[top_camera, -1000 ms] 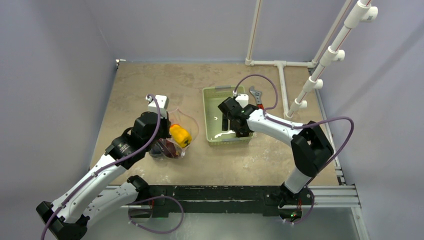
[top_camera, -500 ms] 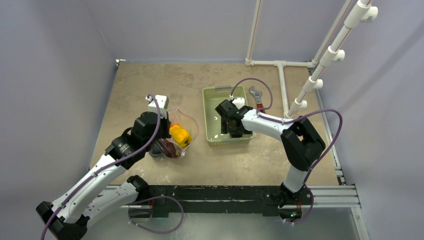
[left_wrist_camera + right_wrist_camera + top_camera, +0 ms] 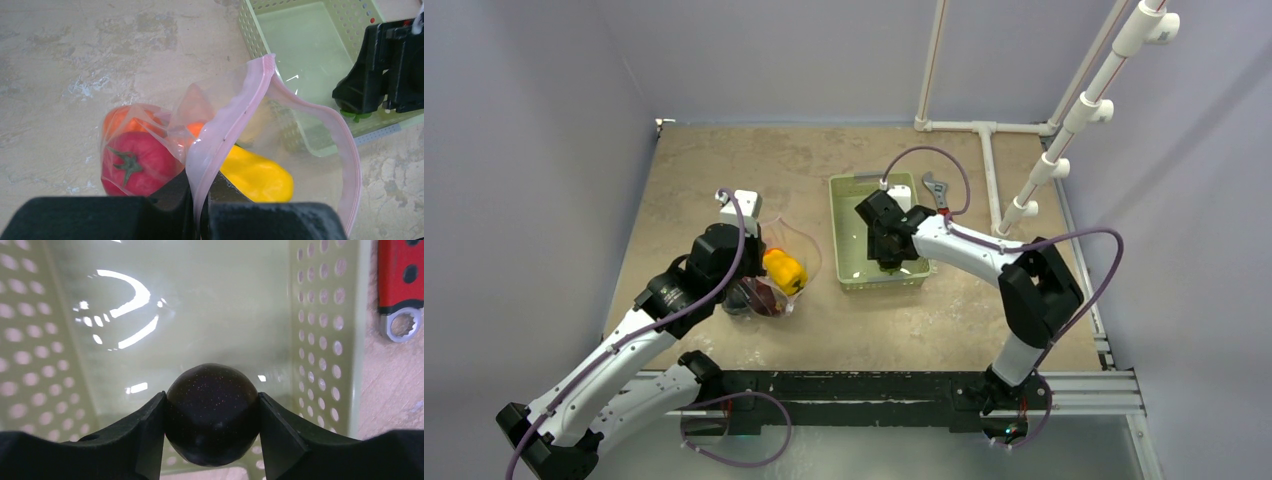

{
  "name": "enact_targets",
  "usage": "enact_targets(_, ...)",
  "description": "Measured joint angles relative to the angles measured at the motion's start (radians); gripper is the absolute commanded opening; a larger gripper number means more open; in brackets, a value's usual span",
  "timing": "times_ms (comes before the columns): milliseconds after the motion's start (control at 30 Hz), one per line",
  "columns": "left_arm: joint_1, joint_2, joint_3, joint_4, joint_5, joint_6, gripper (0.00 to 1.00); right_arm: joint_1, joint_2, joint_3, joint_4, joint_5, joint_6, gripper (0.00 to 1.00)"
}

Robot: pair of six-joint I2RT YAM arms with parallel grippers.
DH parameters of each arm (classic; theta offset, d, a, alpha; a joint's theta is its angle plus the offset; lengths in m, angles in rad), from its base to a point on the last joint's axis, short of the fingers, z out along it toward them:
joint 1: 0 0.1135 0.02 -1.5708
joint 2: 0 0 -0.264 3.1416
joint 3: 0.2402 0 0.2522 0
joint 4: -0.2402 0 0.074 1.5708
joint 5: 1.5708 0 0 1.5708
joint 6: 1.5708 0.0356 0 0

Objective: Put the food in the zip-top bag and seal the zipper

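Note:
In the left wrist view my left gripper (image 3: 199, 187) is shut on the pale pink zipper (image 3: 235, 115) of the clear zip-top bag (image 3: 310, 150), holding its mouth open. Inside the bag lie a red tomato (image 3: 132, 162), a yellow pepper (image 3: 257, 175) and an orange piece (image 3: 120, 120). My right gripper (image 3: 211, 400) is down inside the light green basket (image 3: 200, 305), its fingers pressed against both sides of a dark eggplant (image 3: 212, 412). From above, the bag (image 3: 774, 285) sits left of the basket (image 3: 849, 200), with the right gripper (image 3: 892, 262) at the basket's near end.
A red-handled wrench (image 3: 937, 190) lies just right of the basket. White PVC pipes (image 3: 989, 160) run across the table's back right corner. The bag stands close to the basket's left wall.
The right gripper shifted slightly left inside the basket and its jaws closed onto the dark eggplant. The left arm and the bag have not moved.

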Motion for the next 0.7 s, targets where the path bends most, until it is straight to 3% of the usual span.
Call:
enact_targets(433, 0.000, 0.000, 0.000, 0.000, 0.000, 0.000, 0.00, 0.015, -0.137, 0.205, -0.016, -0.023, -0.031, 0.25)
enact_targets(700, 0.000, 0.000, 0.000, 0.000, 0.000, 0.000, 0.00, 0.145, -0.174, 0.331, 0.019, -0.076, -0.068, 0.25)
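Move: The dark round fruit is already between the right fingers, low in the near part of the basket, whose middle is about 5 cm ahead of that hand and 1 cm left. The bag's open mouth lies some 16 cm to the right hand's left, 4 cm back and 13 cm higher; the yellow pepper inside sits about 18 cm left, 3 cm back and 3 cm higher. From the left hand, the mouth opens roughly 3 cm ahead, 5 cm right and 2 cm lower. The dark fruit, still pinched, is carried by the right hand up out of the basket, about 20 cm in all; a slight forward drift comes first and is then undone as the hand swings left some 10 cm towards the bag's mouth. Its wrist tips the fingers up, rolls left side up and turns counter-clockwise, some 30 degrees altogether. The left hand stays put, keeping its pinch on the zipper edge. ##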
